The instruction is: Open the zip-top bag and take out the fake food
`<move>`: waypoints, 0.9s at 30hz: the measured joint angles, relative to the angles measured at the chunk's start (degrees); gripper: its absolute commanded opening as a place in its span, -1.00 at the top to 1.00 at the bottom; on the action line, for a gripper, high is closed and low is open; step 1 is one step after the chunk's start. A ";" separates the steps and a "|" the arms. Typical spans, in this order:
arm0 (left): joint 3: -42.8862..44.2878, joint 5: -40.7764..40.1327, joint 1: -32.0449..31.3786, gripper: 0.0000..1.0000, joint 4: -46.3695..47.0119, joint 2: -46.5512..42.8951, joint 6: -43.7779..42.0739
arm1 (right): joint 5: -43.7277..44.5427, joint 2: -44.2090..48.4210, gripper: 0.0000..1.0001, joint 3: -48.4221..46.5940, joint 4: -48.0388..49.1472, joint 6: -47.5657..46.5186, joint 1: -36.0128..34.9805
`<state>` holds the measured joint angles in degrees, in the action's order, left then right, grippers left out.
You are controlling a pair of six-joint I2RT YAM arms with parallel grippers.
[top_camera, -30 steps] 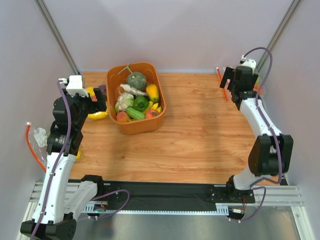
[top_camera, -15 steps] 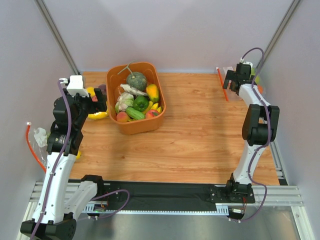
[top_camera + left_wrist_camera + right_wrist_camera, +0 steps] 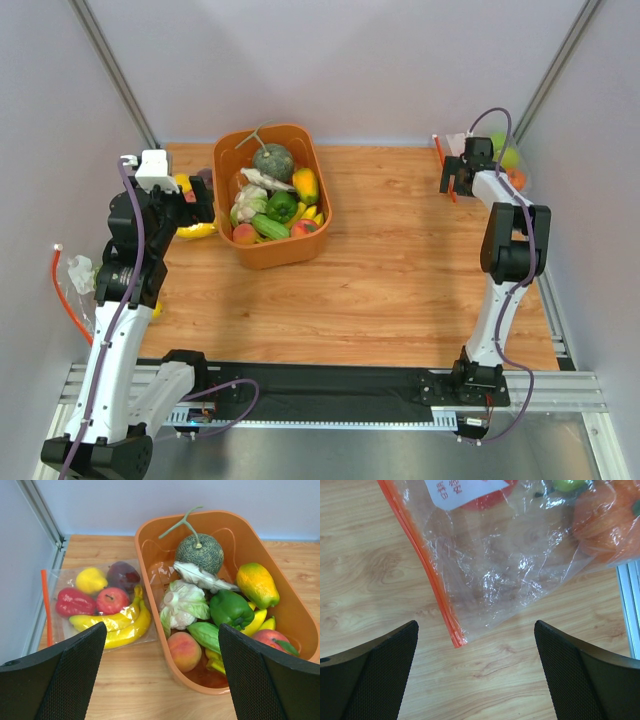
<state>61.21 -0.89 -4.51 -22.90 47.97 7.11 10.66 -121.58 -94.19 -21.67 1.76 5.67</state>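
The zip-top bag (image 3: 510, 570) lies flat on the wood in the far right corner (image 3: 455, 142). Its red-orange zip strip (image 3: 427, 570) runs down the left side, with a white label (image 3: 465, 490) near the top. The fake food is inside: an orange fruit (image 3: 610, 525), a green one (image 3: 568, 484) and a red one behind the label. My right gripper (image 3: 476, 645) hangs open just above the bag's near corner, touching nothing (image 3: 457, 178). My left gripper (image 3: 162, 635) is open too, above the left rim of an orange basket (image 3: 195, 205).
The orange basket (image 3: 275, 258) holds a stemmed melon (image 3: 200, 554), a green pepper, a peach and other food. A second clear bag with a banana (image 3: 115, 625) lies left of it. A third bag (image 3: 78, 272) hangs off the table's left edge. Walls close in behind and on both sides.
The right arm has straightened up and swung its gripper down over the bag in the far right corner. The left arm has stayed put.
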 measured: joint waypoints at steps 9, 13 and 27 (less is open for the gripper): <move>0.00 0.00 0.00 -0.99 0.00 0.00 0.00 | 4.33 -5.01 -0.90 -4.11 -5.84 -2.91 -1.16; 0.00 0.00 0.00 -0.99 0.00 0.00 0.00 | 6.62 -5.20 -0.65 -4.46 -6.86 -3.34 -1.77; -0.02 0.00 0.00 -0.99 0.00 0.00 0.00 | 9.44 -8.55 0.12 -9.55 -8.57 -5.22 -1.86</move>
<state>61.19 -0.89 -4.51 -22.90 47.97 7.11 20.10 -130.13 -103.74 -30.24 -3.46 3.81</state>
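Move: The near end of the bag's orange zip strip lies just under the right hand's wide-open fingers, about 4 cm down and roughly 1 cm left. The strip and clear plastic run outward from there: the white label is some 12 cm ahead, straight out, and the orange pumpkin about 15 cm to the right and 5 cm ahead. From the idle left hand the strip end is roughly 64 cm right, 20 cm ahead and 31 cm down. The right hand's left finger comes up against the near end of the zip strip as the fingers close to about half open around it. The hand first sinks some 3 cm, easing back a little and tipping its fingers about 10 degrees further down; then, near that height, it drifts about 1 cm right, rolls its left side down some 10 degrees and comes forward again. ##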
